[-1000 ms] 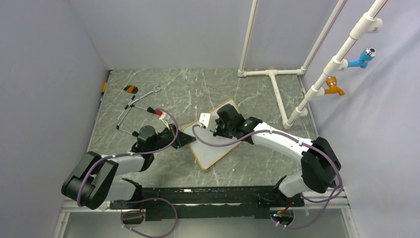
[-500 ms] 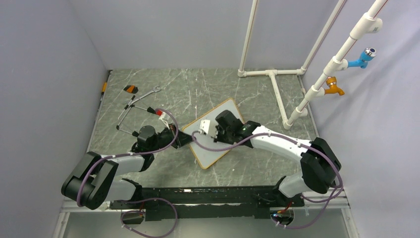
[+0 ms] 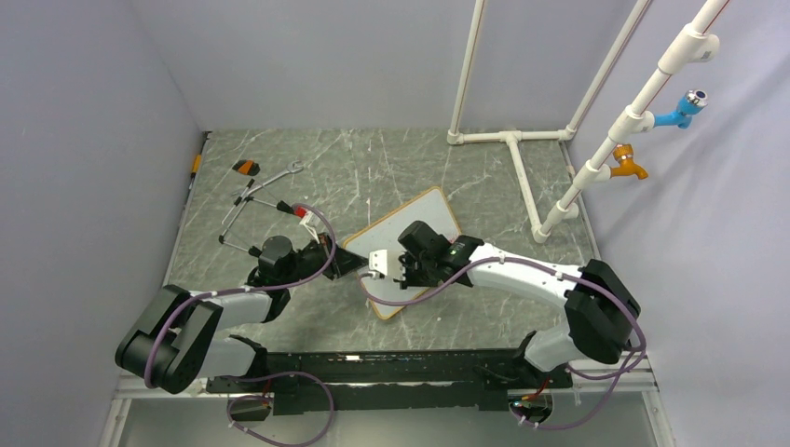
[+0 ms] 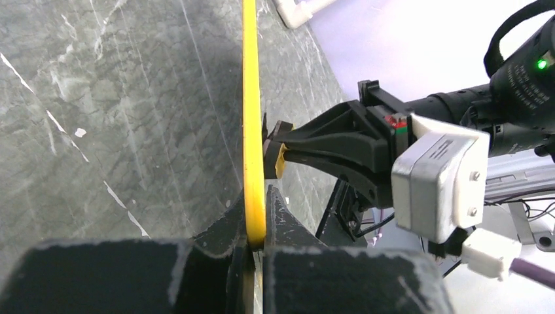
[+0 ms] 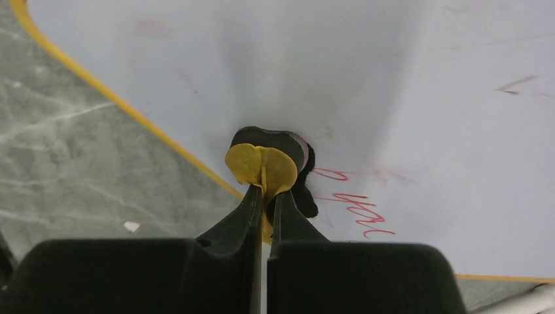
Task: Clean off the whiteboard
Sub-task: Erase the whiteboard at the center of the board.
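Note:
The whiteboard lies at an angle mid-table, white with a tan-orange frame. In the right wrist view the whiteboard carries red handwriting close to my fingers. My left gripper is shut on the board's left corner; in the left wrist view its jaws clamp the yellow frame edge at the left gripper. My right gripper is shut on a small yellow eraser with black felt, pressed on the board near its near-right edge, just left of the red marks.
A white pipe frame stands at the back right, with a blue tap and an orange tap on its slanted pipe. At the back left lie a wrench, a small orange-black piece and thin wire tools.
My right gripper has slid with the eraser across the board toward its near-right edge. The left gripper has kept its hold on the corner.

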Tool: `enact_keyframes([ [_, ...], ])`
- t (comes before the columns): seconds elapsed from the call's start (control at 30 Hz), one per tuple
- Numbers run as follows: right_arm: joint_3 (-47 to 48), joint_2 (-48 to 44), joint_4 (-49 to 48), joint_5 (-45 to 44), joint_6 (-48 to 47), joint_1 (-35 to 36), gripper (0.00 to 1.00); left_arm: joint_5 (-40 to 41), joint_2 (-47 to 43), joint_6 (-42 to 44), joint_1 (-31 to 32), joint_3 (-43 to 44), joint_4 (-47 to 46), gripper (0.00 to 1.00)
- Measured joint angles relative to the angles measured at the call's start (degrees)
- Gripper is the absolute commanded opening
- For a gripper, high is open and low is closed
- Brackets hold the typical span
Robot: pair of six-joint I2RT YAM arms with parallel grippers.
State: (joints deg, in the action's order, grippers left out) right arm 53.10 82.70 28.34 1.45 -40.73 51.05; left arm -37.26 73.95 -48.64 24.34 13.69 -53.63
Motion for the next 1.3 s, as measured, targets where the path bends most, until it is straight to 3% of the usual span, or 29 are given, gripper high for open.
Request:
enact_keyframes([
  [0.13,-0.46,0.02,1.22,0.28,0.11,0.68,0.0,-0.37,0.0,0.02,0.02,0.0,-0.07,0.0],
  [0.47,0.52,0.02,-3.76,-5.84,5.77,-7.72,0.0,0.46,0.0,0.07,-0.04,0.0,-0.15,0.0],
  [0.83,-2.91,-0.72,1.64,1.36,-0.59,1.88,0.0,-0.61,0.0,0.0,0.02,0.0,-0.11,0.0],
  [1.17,5.01,-0.42,-3.54,-2.71,6.4,-10.82,0.0,-0.11,0.02,-0.17,-0.09,0.0,-1.81,0.0],
  [1.3,5.01,-0.28,-4.0,-2.21,4.66,-10.78,0.0,-0.5,0.02,-0.17,-0.09,0.0,-1.51,0.0],
])
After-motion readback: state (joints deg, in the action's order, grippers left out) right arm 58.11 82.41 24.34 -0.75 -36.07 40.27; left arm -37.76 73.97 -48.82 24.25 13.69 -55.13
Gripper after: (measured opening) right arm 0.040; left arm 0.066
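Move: The right hand holds the yellow eraser on the sloping whiteboard; the leftover red scribbles lie about 4 cm ahead and 4 cm to its right, some 2 cm lower. The board's near corner is roughly 7 cm back and 3 cm left, 5 cm lower; the left fingers gripping the board's edge are about 3 cm ahead, 7 cm left and 5 cm higher. From the left hand the scribbles lie some 11 cm right, 2 cm ahead and 6 cm down. Keeping its grip on the eraser against the board, the right hand rubs quickly forward and right about 6 cm past the scribbles, sweeps back towards the near corner, then strokes forward again some 10 cm, climbing about 6 cm with the board's slope and drifting a little right. The wrist swings clockwise some 20 degrees on the long stroke, while the left hand stays in place and keeps pinching the board's edge to brace it. ##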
